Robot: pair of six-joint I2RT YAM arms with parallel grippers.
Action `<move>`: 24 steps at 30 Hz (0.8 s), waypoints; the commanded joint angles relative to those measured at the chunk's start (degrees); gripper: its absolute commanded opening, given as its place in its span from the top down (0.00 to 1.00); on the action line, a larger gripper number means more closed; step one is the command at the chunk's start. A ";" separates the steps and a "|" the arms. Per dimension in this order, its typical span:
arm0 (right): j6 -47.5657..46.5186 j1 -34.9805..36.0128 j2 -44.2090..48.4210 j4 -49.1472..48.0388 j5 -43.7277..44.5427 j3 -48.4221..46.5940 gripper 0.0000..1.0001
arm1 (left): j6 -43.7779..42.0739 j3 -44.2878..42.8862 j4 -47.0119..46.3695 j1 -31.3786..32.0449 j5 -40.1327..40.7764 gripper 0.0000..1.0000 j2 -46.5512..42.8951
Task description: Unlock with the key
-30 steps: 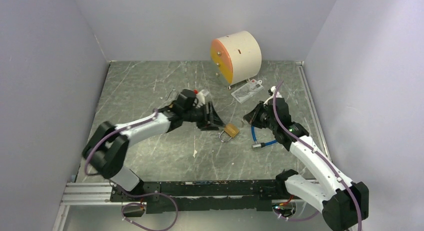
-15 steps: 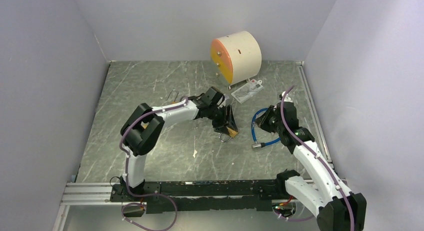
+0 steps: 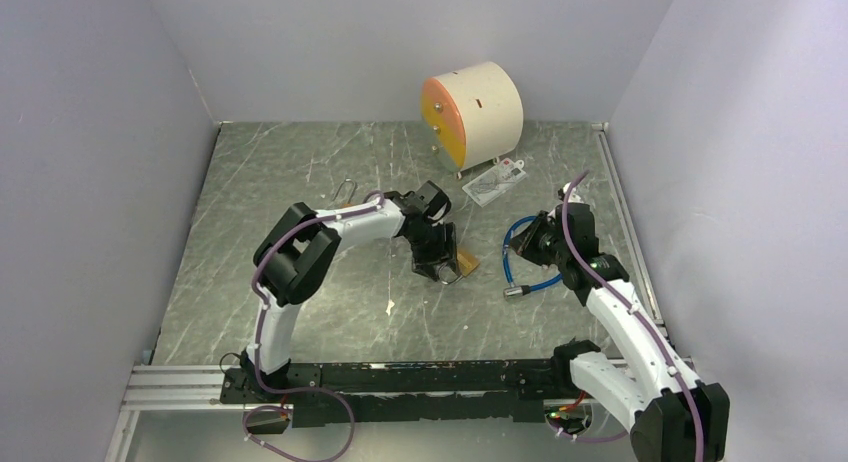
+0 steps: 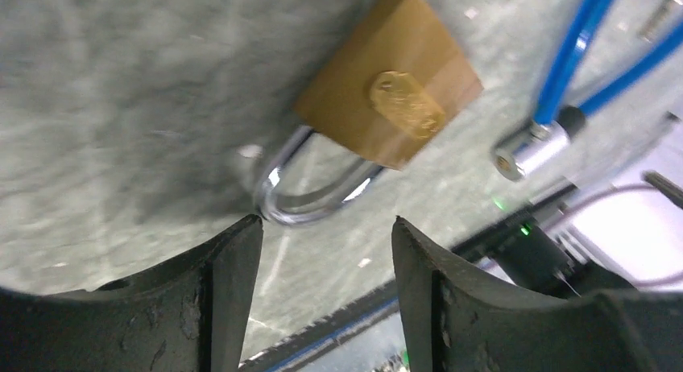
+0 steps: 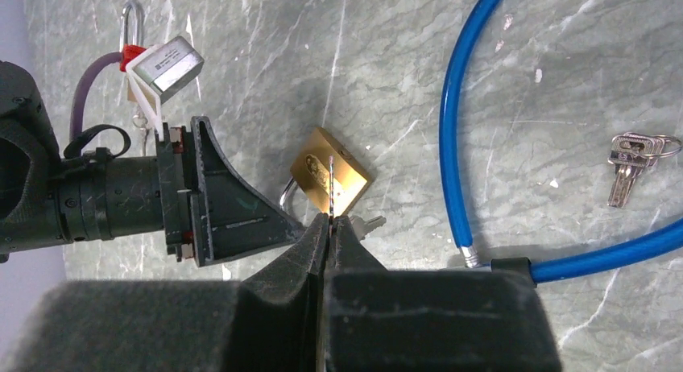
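A brass padlock (image 4: 395, 90) lies flat on the marble floor (image 3: 300, 162), its steel shackle (image 4: 310, 199) toward my left gripper (image 4: 326, 227). That gripper stands open just past the shackle's bend, one fingertip (image 4: 251, 227) right at the shackle, nothing between the jaws. In the top view it is over the padlock (image 3: 462, 263). My right gripper (image 5: 329, 219) is shut on a thin key (image 5: 330, 175), seen edge-on, whose blade points over the padlock (image 5: 342, 183). A second key (image 5: 369, 223) sticks out from the jaws.
A blue cable lock (image 5: 451, 122) loops to the right, its metal end (image 4: 523, 150) near the padlock. A key bunch (image 5: 635, 159) lies further right. A silver camera with red trim (image 5: 161, 64) sits on the left arm. A cream drum (image 3: 472, 110) and card (image 3: 494, 182) stand at the back.
My left gripper has swung from the padlock's left side round to its shackle end and opened a little wider. The right gripper drew back to the right a second ago, then held still.
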State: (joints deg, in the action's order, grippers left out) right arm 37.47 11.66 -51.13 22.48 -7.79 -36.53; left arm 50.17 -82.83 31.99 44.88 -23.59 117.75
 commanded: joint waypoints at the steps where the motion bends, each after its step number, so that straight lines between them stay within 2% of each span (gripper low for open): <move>1: 0.17 -0.32 -0.42 -2.95 -1.74 0.12 1.00 | -3.05 -1.97 7.70 0.03 12.95 0.34 -0.35; 6: 0.83 -0.50 -1.27 -3.63 -3.12 -0.05 1.00 | -4.17 -1.66 11.29 -1.46 19.29 0.32 -1.18; 11: -0.48 -0.56 -1.17 -5.31 -6.30 -0.44 1.00 | -4.96 -0.38 8.29 -2.93 17.72 0.33 -4.09; 13: -0.65 -0.58 -0.47 -6.95 -8.04 0.05 1.00 | -6.30 1.38 3.06 -2.87 13.08 0.35 -6.56; 16: 0.26 -0.58 -0.22 -8.77 -9.52 0.73 1.00 | -7.38 4.11 -5.35 -2.31 5.45 0.46 -9.57; 20: 1.15 -0.55 -1.18 -9.03 -10.24 1.08 1.00 | -7.76 7.27 -13.94 -1.14 1.79 0.59 -11.95; 22: 1.05 -0.63 -1.27 -8.97 -10.31 1.17 1.00 | -7.02 8.39 -17.09 -1.11 0.07 0.69 -11.85; 24: 0.85 -0.67 -1.01 -8.72 -10.16 1.07 1.00 | -6.25 8.40 -18.35 -1.07 -0.78 0.73 -10.71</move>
State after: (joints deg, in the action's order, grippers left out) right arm 37.95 11.27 -52.47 16.58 -16.91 -35.81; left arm 43.94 -75.22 22.41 43.46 -19.46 107.87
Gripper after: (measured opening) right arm 0.013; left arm 0.300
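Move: The big padlock's brass body lies about 4 cm to the left hand's right, 3 cm ahead and some 3 cm below, its shackle pointing back towards that hand. The blue cable's silver lock end is roughly 13 cm to the left hand's right and 3 cm back; the card lies some 19 cm ahead and 9 cm to its right. From the right hand, the padlock is about 9 cm left, 1 cm ahead and 13 cm below. Beside the padlock's shackle the left hand dips about 1 cm while sweeping some 5 cm left and 3 cm forward, its fingers tilting nearer vertical. It then swings back right and rises about 5 cm off the table, the wide-open fingers closing to roughly a third, empty. The right hand, still pinching its key, drifts 2–3 cm left and slightly up. ##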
